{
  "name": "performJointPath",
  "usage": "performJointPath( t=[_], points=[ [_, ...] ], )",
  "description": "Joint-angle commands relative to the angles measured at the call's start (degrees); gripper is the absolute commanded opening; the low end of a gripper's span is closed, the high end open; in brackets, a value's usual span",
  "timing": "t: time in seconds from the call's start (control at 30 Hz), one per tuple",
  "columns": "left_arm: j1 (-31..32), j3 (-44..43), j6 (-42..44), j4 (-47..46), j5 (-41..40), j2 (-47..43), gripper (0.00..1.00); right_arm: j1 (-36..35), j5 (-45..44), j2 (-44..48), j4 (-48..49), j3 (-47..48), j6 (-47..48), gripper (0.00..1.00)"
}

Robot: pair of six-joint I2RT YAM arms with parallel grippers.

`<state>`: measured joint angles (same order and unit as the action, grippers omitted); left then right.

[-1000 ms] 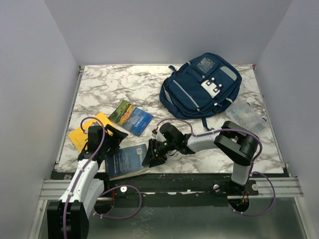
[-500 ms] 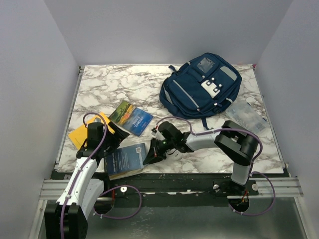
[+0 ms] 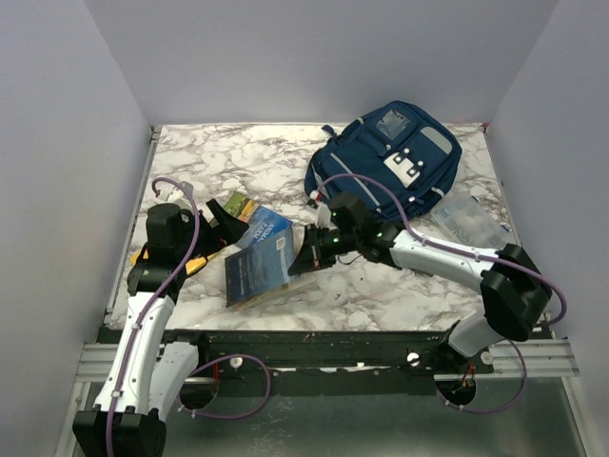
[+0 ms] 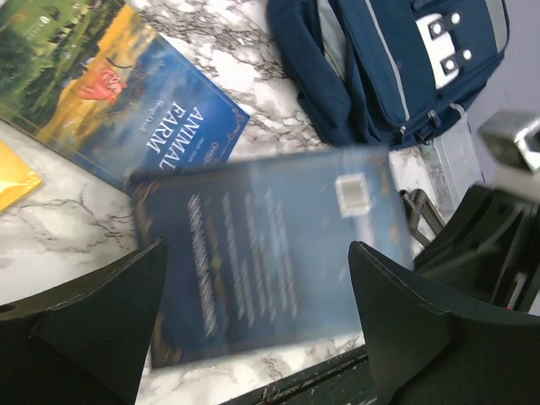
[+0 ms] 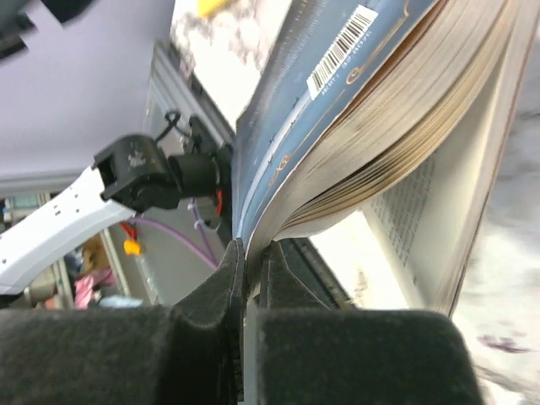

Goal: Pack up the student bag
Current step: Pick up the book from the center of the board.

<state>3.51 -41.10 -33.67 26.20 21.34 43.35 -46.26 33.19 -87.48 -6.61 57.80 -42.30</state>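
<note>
The student bag (image 3: pixel 385 167), navy with grey stripes and white clips, lies at the far right of the marble table; it also fills the upper right of the left wrist view (image 4: pixel 396 59). My right gripper (image 3: pixel 304 261) is shut on the cover edge of a dark blue book (image 3: pixel 255 271), which hangs tilted and partly open above the table. In the right wrist view the cover (image 5: pixel 337 93) is pinched between the fingers of that gripper (image 5: pixel 251 253) and the pages fan out. My left gripper (image 3: pixel 225 227) stands open and empty, above and left of the blue book (image 4: pixel 261 253).
An "Animal Farm" book (image 4: pixel 118 101) lies flat at centre left, partly under the lifted book (image 3: pixel 240 206). A yellow booklet (image 3: pixel 195 266) lies by the left arm. A clear plastic case (image 3: pixel 471 221) sits right of the bag. The table's front rail (image 3: pixel 333 343) runs along the near edge.
The right gripper shut on the blue book's cover and lifted it away from the front edge, toward the middle. The left arm rose higher above the table.
</note>
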Motion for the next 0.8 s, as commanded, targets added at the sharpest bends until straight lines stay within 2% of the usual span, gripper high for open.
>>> performJointPath(
  t=[0.0,0.17,0.27,0.37,0.47,0.6,0.77],
  points=[
    [0.1,-1.0,2.4,-1.9,7.1,2.3,0.9,7.9,7.6,5.3,1.6,-1.4,12.3,0.0],
    [-0.8,3.7,-2.3,-13.2,16.3,5.5,0.92,10.6,10.0,9.2,-0.9,-3.0,19.7,0.0],
    [-1.9,7.6,-8.9,-21.7,20.2,9.9,0.92,10.8,12.0,11.8,1.3,-5.1,19.7,0.0],
    [-2.7,8.2,-11.5,-27.4,23.1,16.7,0.92,10.8,14.5,14.1,3.0,-6.5,19.7,0.0],
    [-3.0,5.8,-11.6,-27.7,26.1,22.1,0.9,10.8,16.1,15.4,3.0,-7.1,20.8,0.0],
    [-2.9,3.6,-9.7,-24.7,23.4,19.6,0.87,10.8,17.2,15.4,0.6,-6.6,23.0,0.0],
    [3.3,-6.3,6.7,-9.6,16.5,17.9,0.85,10.8,20.9,15.3,-0.1,-6.5,26.2,0.0]
  ],
)
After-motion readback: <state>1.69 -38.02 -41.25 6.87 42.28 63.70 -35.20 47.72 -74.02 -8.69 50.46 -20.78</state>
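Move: The right hand already holds the book off the table by one end; the backpack's middle lies about 26 cm ahead of this hand, 22 cm to its right and 8 cm lower. Animal Farm lies some 14 cm ahead and 12 cm left of it. From the open left hand, the book's middle is roughly 8 cm back, 6 cm right and 8 cm below; the yellow envelope is about level ahead-wise, 14 cm to its left and well below. Rightward goes the right hand, about 7 cm: first with a quick forward swing of some 5 cm, then drawing back level with its start while rising a little, still pinching the book's end and rolling to lift its forward side. The left hand, fingers staying wide open, shifts right and somewhat forward, dips and partly comes back up, turning clockwise, its left side sinking. ##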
